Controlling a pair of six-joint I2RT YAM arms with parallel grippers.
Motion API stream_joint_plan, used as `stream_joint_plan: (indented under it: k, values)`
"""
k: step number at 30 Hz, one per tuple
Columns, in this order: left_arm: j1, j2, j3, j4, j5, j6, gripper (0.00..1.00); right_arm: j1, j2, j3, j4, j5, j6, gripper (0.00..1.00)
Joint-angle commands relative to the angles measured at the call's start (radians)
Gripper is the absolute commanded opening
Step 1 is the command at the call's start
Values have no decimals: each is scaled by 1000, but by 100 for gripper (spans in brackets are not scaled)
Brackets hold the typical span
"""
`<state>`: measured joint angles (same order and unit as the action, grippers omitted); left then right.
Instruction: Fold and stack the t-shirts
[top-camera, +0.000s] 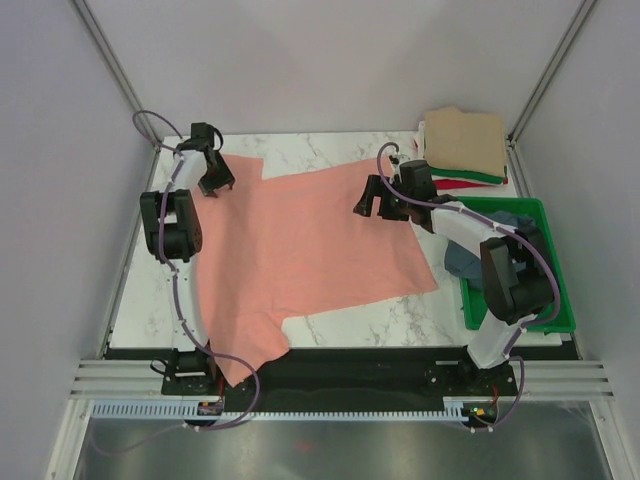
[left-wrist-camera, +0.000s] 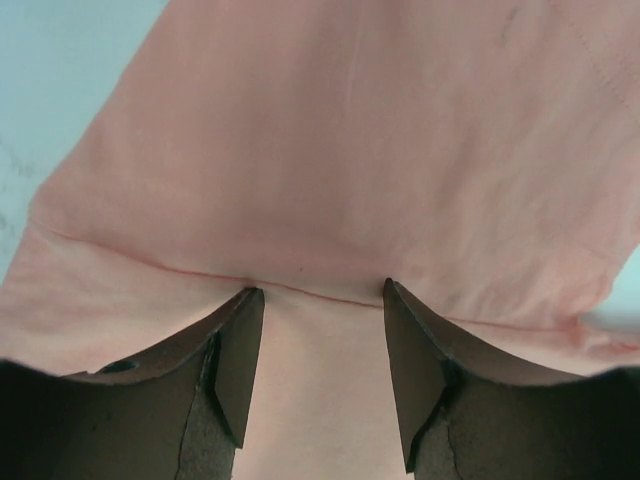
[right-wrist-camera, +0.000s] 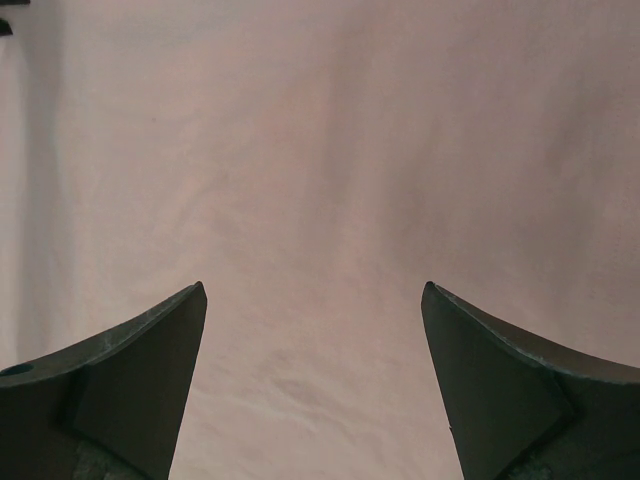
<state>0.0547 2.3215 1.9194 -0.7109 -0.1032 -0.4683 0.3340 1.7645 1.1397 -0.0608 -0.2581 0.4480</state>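
A salmon-pink t-shirt lies spread flat over the marble table, and one end hangs over the near edge. My left gripper stands at its far left corner. In the left wrist view that gripper is open, its tips resting at the stitched hem of the pink cloth. My right gripper hovers over the shirt's far right part. Seen from the right wrist, this gripper is wide open with only pink cloth below it. A folded stack sits at the back right, with a tan shirt on top.
A rigid green tray stands at the right edge of the table, and a slate blue-grey shirt spills over its left rim. Green and red folded edges show under the tan shirt. Frame posts stand at the back corners.
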Motion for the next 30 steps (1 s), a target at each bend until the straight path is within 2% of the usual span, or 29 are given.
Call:
stream_joint_plan:
  k: [1,2,5,6,8,10,12,15,16,18,19,20,22,23,25,26,29,30]
  values:
    - [-1,194,266,-131,5,6,59,-23,-56,-27,32,-13,-9,96]
    - [-3,279,447,-178,25,8,59,-27,-57,-32,33,-13,-9,96]
    - [-6,363,657,-179,127,-3,69,-46,-53,-32,32,-15,-12,96]
    - [-6,360,662,-139,135,-3,75,-46,-50,-29,30,-18,-14,96]
    - [-4,349,633,35,201,-4,77,-46,-40,-15,32,-24,-19,96]
    - [-7,346,644,118,314,-13,79,-46,-28,-8,35,-39,-23,96]
    - [-21,320,652,180,345,-23,80,-47,-23,6,39,-70,-29,96]
    - [-42,182,603,188,349,0,83,-44,-43,17,38,-89,-38,96]
    - [-42,68,566,185,327,6,85,-44,-69,20,33,-92,-45,96]
    - [-76,-89,387,138,277,-15,90,-41,-103,28,15,-79,-45,97]
    - [-78,-270,301,125,219,-29,90,-38,-140,26,7,-60,-40,97]
    - [-78,-368,88,119,188,-65,89,-35,-160,20,0,-47,-38,97]
    - [-78,-572,-150,117,92,-101,88,-18,-224,-1,-11,-24,-34,98]
    - [-78,-747,-369,117,59,-127,88,-12,-246,-32,-10,-11,-28,98]
    - [-78,-922,-556,73,-5,-141,88,8,-299,-67,-17,-9,-22,98]
    - [-78,-1065,-708,50,-15,-156,88,19,-316,-107,-20,-10,-9,98]
    - [-90,-1241,-924,-53,-1,-199,87,39,-391,-200,-20,-9,18,98]
    - [-139,-1325,-965,-77,-1,-213,86,57,-427,-224,-17,-3,37,98]
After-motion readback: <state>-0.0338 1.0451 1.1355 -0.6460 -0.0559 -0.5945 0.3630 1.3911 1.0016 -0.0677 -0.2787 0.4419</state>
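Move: The left hand's part-open fingertips are low on the pink t-shirt near its far-left corner; the shirt's middle lies about 12 cm back and 23 cm to the right, hardly below. The table's far edge is roughly 15 cm straight ahead. From the right hand, open over the cloth, the shirt's middle is some 4 cm back, 14 cm left and 7 cm below; the folded stack stands about 20 cm ahead and 23 cm right. Forward first: the left fingertips, already on the t-shirt, drag its left part about 13 cm towards the table's far edge, veering slightly right and easing up. Then they spread, come off the cloth and sweep back and high, fingers tilting outward. The right hand stays open above the shirt, finally rising about 10 cm and drawing back. ##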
